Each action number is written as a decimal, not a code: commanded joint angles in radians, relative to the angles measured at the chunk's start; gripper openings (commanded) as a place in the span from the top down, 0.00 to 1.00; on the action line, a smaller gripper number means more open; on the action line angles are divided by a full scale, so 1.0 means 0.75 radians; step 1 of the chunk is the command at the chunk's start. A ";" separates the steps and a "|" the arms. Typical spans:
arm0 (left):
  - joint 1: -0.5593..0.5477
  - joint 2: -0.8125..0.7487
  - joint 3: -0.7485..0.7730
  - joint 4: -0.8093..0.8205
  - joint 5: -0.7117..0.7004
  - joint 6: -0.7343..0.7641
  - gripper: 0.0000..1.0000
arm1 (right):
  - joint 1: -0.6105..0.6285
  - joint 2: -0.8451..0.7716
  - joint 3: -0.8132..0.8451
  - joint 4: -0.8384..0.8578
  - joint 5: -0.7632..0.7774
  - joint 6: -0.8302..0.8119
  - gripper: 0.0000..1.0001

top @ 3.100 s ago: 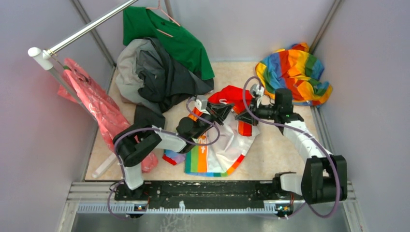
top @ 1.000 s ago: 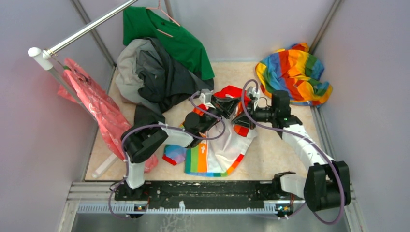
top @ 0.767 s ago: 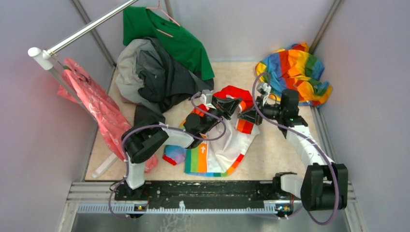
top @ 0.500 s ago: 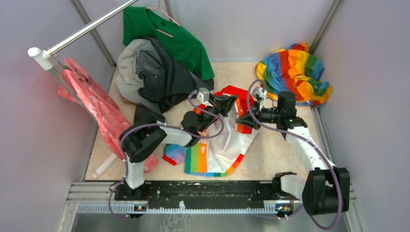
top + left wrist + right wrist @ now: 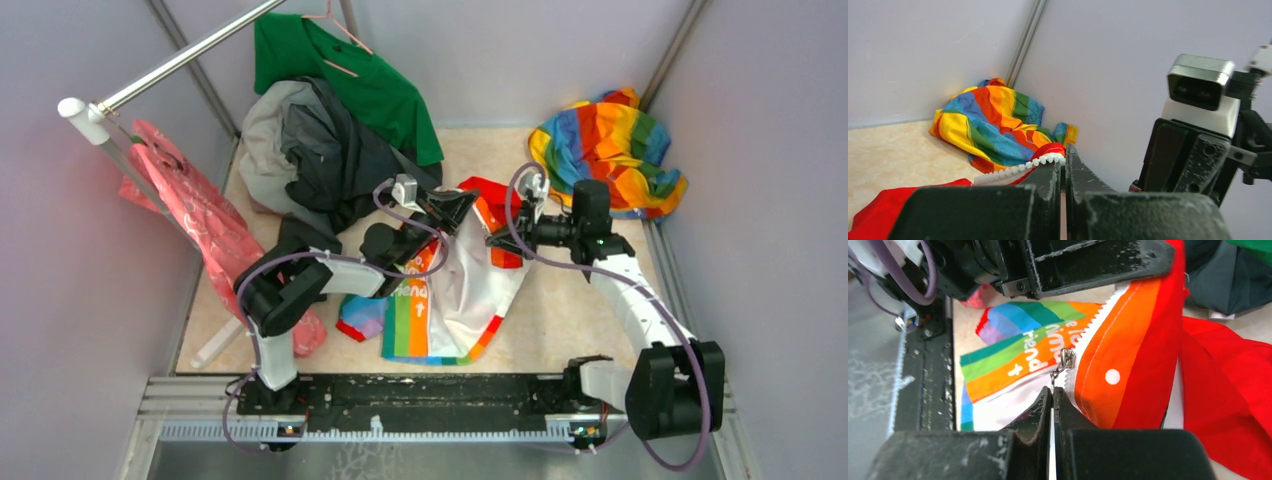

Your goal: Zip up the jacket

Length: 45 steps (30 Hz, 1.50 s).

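The jacket lies mid-table, white with rainbow panels and a red hood. My left gripper is shut on the upper end of its zipper edge; the left wrist view shows the white zipper teeth running into the closed left gripper. Just to the right, my right gripper is shut on the thin metal zipper pull, whose slider hangs right above the closed right gripper. The orange-red front strip rises taut to the left gripper's fingers.
A rainbow cloth is bunched in the back right corner. Dark grey garments and a green shirt pile up at the back left under a rail. A pink bag hangs left.
The left gripper has shifted slightly left, pulling the zipper edge with it, so the orange lettered panel now shows. The right gripper swung right, then returned left with the pull.
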<state>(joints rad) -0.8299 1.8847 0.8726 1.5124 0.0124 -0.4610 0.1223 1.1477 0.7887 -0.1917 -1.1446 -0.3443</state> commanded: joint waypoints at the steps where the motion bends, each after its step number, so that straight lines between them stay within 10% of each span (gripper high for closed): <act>1: -0.026 -0.019 0.028 0.182 -0.045 -0.010 1.00 | -0.072 -0.027 -0.102 0.381 -0.249 0.456 1.00; 5: -0.120 0.090 0.077 0.196 -0.064 -0.008 1.00 | -0.060 -0.055 -0.175 0.619 -0.176 0.645 1.00; 9: -0.156 0.146 0.134 0.174 -0.063 -0.021 1.00 | 0.061 -0.057 -0.070 0.167 0.067 0.236 1.00; 21: -0.139 0.066 0.131 0.100 -0.153 0.116 1.00 | 0.126 0.001 0.010 -0.126 0.230 -0.014 1.00; 32: -0.011 -0.041 0.016 0.170 -0.151 0.090 1.00 | 0.136 0.045 0.036 -0.174 0.172 -0.027 1.00; 37: 0.006 -0.054 -0.028 0.161 -0.001 0.004 1.00 | -0.051 -0.002 -0.017 0.047 -0.153 0.204 1.00; 45: 0.008 -0.009 -0.129 0.231 0.185 -0.256 0.69 | -0.095 0.000 -0.066 0.165 -0.199 0.318 1.00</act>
<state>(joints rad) -0.8326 1.8908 0.8211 1.5169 0.0811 -0.5499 0.0559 1.1461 0.7326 -0.1215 -1.2194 -0.1455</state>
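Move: Just ahead of the right fingertips, which hold its pull, sits the zip slider, about 3 cm to that hand's left and 1 cm farther out. The red hood lies roughly 13 cm ahead of the right hand and 12 cm below; the white lettering is some 14 cm left, 6 cm back and 12 cm below. From the left hand, pinching the zip edge higher up, the slider is about 8 cm back, 1 cm right and 7 cm below. Swinging right and back about 7 cm towards the slider, dipping slightly, the left hand carries the pinched zip edge over, then returns; finally its fingers part a little as it eases down and back. Keeping its pinch on the pull, the right hand sinks about 3 cm, then rises again, rocking its fingertips up, down and up by some 15 degrees. ##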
